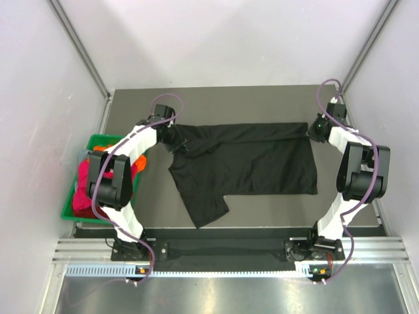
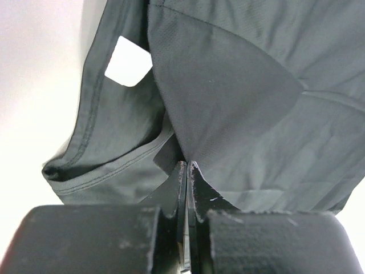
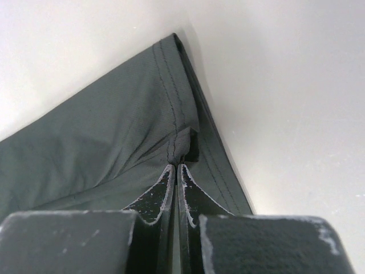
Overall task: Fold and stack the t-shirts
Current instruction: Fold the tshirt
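A black t-shirt (image 1: 249, 163) lies spread across the dark table (image 1: 262, 104), one sleeve pointing to the near edge. My left gripper (image 1: 175, 134) is shut on the shirt's far left part, near the collar. In the left wrist view its jaws (image 2: 188, 165) pinch a fold of black cloth (image 2: 239, 103), with the white neck label (image 2: 128, 61) just beyond. My right gripper (image 1: 310, 129) is shut on the far right corner. The right wrist view shows that gripper (image 3: 175, 166) clamping the stitched hem corner (image 3: 142, 125). More t-shirts, red and magenta (image 1: 84, 190) and orange (image 1: 99, 148), lie heaped at the left.
A green plastic bin (image 1: 71, 208) stands at the table's left edge and holds the coloured shirts, partly hidden behind the left arm. White walls close in on both sides and at the back. A metal rail (image 1: 222, 252) runs along the near edge between the arm bases.
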Action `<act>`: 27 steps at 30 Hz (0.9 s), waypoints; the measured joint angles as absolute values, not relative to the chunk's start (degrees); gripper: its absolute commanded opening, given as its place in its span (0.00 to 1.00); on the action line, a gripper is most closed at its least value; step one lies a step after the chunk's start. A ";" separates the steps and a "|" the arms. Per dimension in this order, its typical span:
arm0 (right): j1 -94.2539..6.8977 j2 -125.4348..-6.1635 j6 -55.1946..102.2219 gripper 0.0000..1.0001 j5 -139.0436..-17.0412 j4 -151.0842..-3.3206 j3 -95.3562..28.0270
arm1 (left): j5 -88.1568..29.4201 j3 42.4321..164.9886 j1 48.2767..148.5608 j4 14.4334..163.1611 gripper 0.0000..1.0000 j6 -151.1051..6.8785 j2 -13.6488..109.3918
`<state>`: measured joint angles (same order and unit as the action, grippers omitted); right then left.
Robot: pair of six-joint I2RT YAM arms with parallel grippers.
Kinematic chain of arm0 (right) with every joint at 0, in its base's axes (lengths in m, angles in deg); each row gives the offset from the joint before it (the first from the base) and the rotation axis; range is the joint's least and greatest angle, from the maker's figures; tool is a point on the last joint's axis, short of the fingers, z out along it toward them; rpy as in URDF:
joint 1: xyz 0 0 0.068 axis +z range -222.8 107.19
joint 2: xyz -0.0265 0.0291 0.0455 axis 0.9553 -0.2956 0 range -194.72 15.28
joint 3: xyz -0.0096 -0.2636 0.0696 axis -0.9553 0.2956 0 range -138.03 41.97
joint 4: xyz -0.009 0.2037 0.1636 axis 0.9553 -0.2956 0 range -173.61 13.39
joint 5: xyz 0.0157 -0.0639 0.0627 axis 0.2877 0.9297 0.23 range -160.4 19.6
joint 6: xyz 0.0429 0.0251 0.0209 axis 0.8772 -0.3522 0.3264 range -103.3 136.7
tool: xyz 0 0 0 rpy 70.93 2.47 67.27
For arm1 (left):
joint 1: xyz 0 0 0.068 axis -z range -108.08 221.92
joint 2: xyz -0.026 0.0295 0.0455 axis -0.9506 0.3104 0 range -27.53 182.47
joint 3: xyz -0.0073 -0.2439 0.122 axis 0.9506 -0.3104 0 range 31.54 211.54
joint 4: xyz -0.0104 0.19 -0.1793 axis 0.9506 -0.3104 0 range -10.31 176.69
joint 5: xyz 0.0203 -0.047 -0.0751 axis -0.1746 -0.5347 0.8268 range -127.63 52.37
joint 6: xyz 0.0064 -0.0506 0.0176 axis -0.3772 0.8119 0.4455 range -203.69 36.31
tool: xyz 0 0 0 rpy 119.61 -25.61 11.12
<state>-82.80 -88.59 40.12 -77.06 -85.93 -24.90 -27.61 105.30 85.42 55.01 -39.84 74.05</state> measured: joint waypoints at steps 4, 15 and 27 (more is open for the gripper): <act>-82.85 -88.59 39.73 0.00 -76.25 -86.19 -24.86 | -28.05 102.63 85.63 55.03 0.00 -39.73 73.98; -83.46 -88.75 39.20 0.00 -75.66 -86.43 -24.51 | -30.19 101.23 85.61 54.99 0.00 -39.64 73.98; -83.44 -88.72 39.83 0.30 -73.87 -89.95 -24.14 | -30.14 99.59 87.58 53.98 0.37 -41.13 73.98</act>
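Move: The t-shirt's far side is already folded back towards the robot as a flap, its two ends pinched. The left end's laying spot on the shirt is about 3 cm back and 4 cm below the left hand; the white neck label lies some 2 cm ahead and 4 cm left, the neck corner 7 cm back and 6 cm left. The right end's spot is about 2 cm back, 1 cm right and 2 cm below the right hand, the flap's fold corner 5 cm straight ahead. The flap's left end is drawn back towards the robot and lowered onto the shirt, some 3.5 cm each way, by the still-pinching left hand, with a short pause partway. The right hand first eases its end about 1 cm to the right, then brings it back and down roughly 2 cm. Both hands tip slightly and open part way near the end, letting go of the cloth. ##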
